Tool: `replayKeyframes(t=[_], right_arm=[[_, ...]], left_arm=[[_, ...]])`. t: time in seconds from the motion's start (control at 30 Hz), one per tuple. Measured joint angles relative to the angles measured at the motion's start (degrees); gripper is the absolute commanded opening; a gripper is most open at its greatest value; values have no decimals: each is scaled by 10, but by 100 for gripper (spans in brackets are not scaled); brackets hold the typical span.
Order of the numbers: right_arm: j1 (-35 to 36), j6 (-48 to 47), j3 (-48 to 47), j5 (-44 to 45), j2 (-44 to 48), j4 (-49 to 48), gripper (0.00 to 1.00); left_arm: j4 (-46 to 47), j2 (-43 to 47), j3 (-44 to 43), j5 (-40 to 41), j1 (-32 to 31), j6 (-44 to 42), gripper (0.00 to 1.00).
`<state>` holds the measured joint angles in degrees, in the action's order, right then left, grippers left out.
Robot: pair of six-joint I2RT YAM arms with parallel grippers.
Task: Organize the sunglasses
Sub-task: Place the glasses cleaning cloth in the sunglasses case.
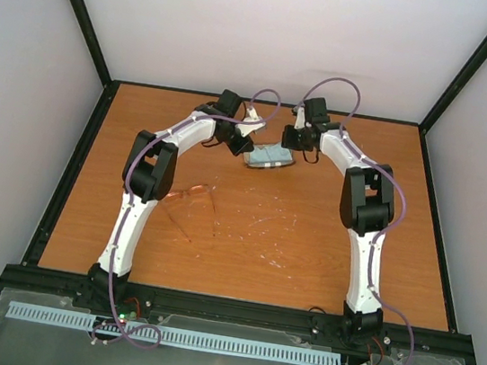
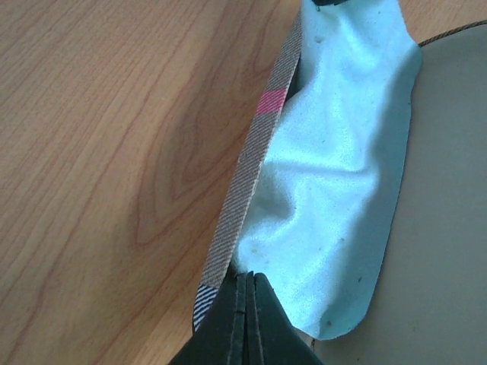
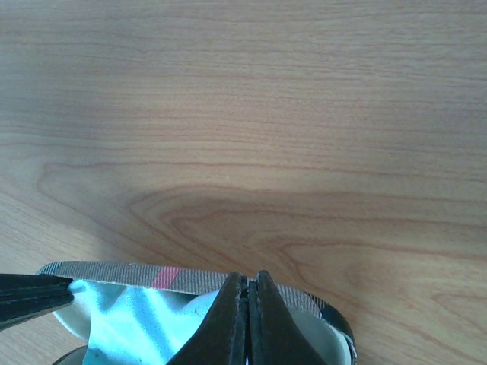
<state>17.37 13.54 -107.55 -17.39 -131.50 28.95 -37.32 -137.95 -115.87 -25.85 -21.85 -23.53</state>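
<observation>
The sunglasses (image 1: pixel 189 198), with orange-pink lenses and thin dark arms, lie unfolded on the wooden table left of centre, beside the left arm's elbow; no gripper touches them. Farther back lies the tan, red-striped case (image 1: pixel 270 157) with a light blue cloth (image 2: pixel 335 175) in its mouth. My left gripper (image 1: pixel 247 143) is shut, its tips (image 2: pixel 247 277) pinching the case's striped rim (image 2: pixel 251 167) where the cloth meets it. My right gripper (image 1: pixel 297 145) is shut on the opposite part of the rim (image 3: pixel 137 272), its tips (image 3: pixel 247 277) over the edge. The cloth (image 3: pixel 129 323) shows below.
The left arm's dark elbow joint (image 1: pixel 149 174) hangs just left of the sunglasses. Black frame rails (image 1: pixel 73 168) border the table on the left, right and front. Bare wood (image 1: pixel 308 237) lies between the two arms.
</observation>
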Motion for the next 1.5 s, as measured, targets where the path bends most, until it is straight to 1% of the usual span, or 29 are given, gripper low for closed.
replayKeyframes(t=[0.27,0.5,0.73,0.77,0.83,0.9,0.97,1.03,1.07,1.17,1.3,1.43,1.5], right_arm=[[0,-3,-35,-2,-39,17,3],[0,-3,-36,13,-44,33,3],[0,-3,-38,37,-44,38,3],[0,-3,-38,39,-44,40,3],[0,-3,-38,42,-44,44,6],[0,-3,-38,45,-44,47,12],[0,-3,-38,48,-44,49,17],[0,-4,-38,50,-44,51,25],[0,-4,-38,50,-44,52,27],[1,-5,-38,52,-44,55,30],[3,-6,-38,54,-44,56,33],[6,-6,-38,64,-42,59,34],[7,-5,-37,68,-37,61,35]], left_arm=[[2,0,11,14,0,0,0],[5,0,23,32,1,4,1],[30,15,47,52,1,13,1],[33,16,48,57,1,14,2],[39,17,49,66,1,17,7],[45,17,49,74,1,18,13],[48,17,49,82,1,20,22],[51,17,49,89,2,22,30],[52,17,49,91,2,24,35],[56,17,49,97,2,26,38],[58,20,51,100,2,27,47],[62,31,60,103,2,31,59],[65,36,63,103,2,33,62]])
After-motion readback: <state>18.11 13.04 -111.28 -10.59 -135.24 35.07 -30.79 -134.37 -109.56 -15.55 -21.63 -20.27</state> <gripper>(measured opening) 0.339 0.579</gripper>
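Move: The glasses cleaning cloth lies bunched in the open sunglasses case, its middle about 6 cm right of the left hand, 1 cm back and 3 cm below; the case is centred on the same spot, a centimetre lower. From the right hand, both lie some 5 cm left and 4 cm back, the cloth about 4 cm below and the case 5. The sunglasses are roughly 23 cm back and 14 cm left of the left hand. The cloth is tucked into the two ends of the case by closed fingertips: the right hand first edges forward, then sinks about 3.5 cm onto the right end, drifting back and then a little right; the left sinks under 2 cm while easing left. Then both grippers open, the left wider, as it swings out left and forward off the left end, turning slightly counter-clockwise. ##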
